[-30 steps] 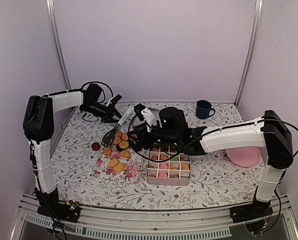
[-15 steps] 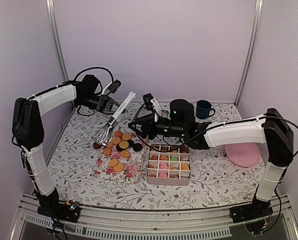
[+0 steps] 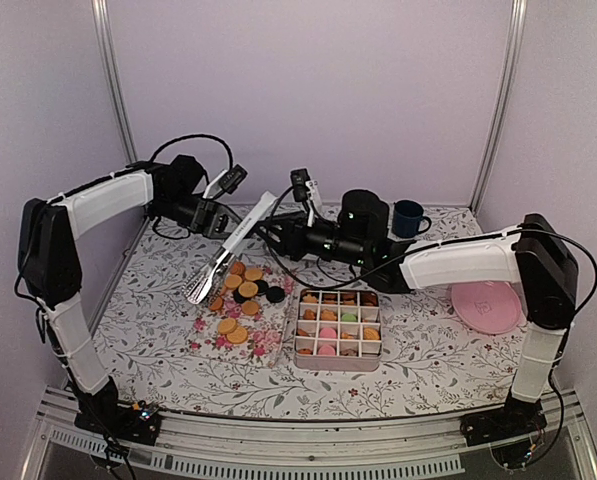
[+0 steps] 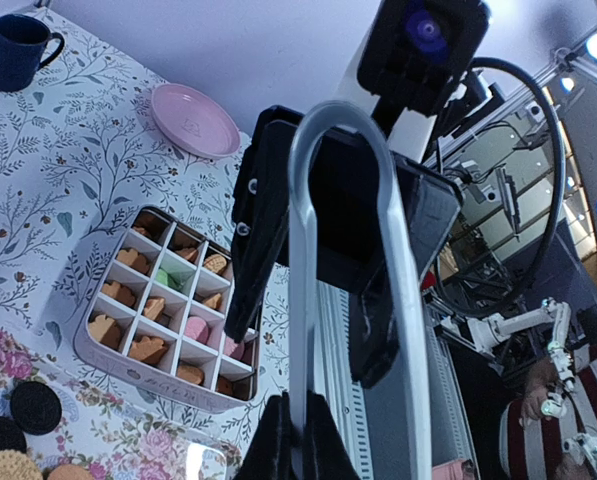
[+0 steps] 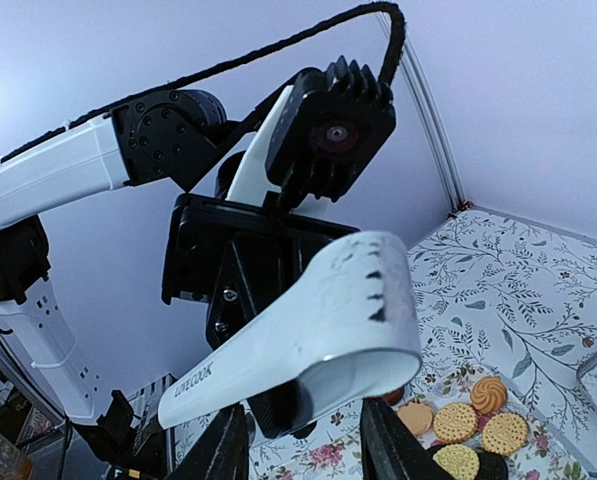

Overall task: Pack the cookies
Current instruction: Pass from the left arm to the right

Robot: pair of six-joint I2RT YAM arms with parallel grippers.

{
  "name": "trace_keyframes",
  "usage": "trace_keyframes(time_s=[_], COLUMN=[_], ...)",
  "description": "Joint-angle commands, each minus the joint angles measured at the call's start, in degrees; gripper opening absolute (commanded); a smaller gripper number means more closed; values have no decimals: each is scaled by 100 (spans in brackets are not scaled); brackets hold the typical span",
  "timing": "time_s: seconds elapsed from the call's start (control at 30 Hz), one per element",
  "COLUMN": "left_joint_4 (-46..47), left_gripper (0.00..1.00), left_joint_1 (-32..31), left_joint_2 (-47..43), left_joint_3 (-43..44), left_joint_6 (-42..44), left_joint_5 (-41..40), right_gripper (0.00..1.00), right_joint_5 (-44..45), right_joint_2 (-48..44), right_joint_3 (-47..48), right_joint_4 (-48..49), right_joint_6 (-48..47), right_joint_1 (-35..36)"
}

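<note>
Cookies (image 3: 240, 298), mostly golden with a few dark ones, lie on a floral mat; some show in the right wrist view (image 5: 478, 420). A divided tin (image 3: 338, 325) holds orange, pink and one green cookie, and also shows in the left wrist view (image 4: 168, 310). My left gripper (image 3: 221, 220) is shut on one arm of white metal tongs (image 3: 233, 242), held tilted above the cookies (image 4: 300, 425). My right gripper (image 3: 271, 232) is open, with its jaws either side of the tongs' looped end (image 5: 318, 330), not closed on it.
A dark blue mug (image 3: 408, 217) stands at the back right. A pink plate (image 3: 486, 305) lies at the right, under the right arm. The floral mat (image 3: 263, 345) lies left of the tin. The two arms meet over the table's middle back.
My left gripper has lifted the tongs off the cookie pile and raised them. My right gripper has moved up, to the tongs' upper end.
</note>
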Motion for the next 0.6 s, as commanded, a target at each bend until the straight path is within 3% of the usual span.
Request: trace_keyframes(time_s=[0.0,0.2,0.33,0.4,0.57], left_joint_4=[-161,-173,-170,-160,-156], left_gripper=[0,0,0,23,54], left_joint_1=[-147,-207,-272,-300,-295], left_joint_2=[-223,-273,-320,-325,-480], left_joint_3=[-89,-142,-200,-256,-680], left_joint_6=[198,227,290,287,553], left_joint_5=[191,191,95,21,-57], right_gripper=[36,26,8,1,0], right_joint_5=[165,166,161,146,157], right_joint_2=[161,246,252,244,113], right_joint_3=[226,237,191,177,109], right_joint_4=[428,629,854,965,1072], right_joint_6=[219,332,456,507,429], right_joint_1=[-29,-28,-26,-25,-25])
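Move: Between the two facing grippers, the tongs hang in the left fingers; the right gripper's open fingertips are about 4 cm to the left hand's right, level with it and at much the same height. From the right hand, the tongs' handle is some 2 cm to its left. Well below, by about 25 cm, are the divided box, roughly 13 cm right and 7 cm back, and the loose cookies, about 12 cm left and 5 cm ahead. Closing from under half open to nearly shut, the right fingers pinch the handle of the tongs, while that hand rises about 1.5 cm and rolls its left side up slightly. Once they have shut, the left fingers, clamped on the tongs until then, spread to about half open; the left hand eases some 2 cm back altogether, sinking a little at the end. ##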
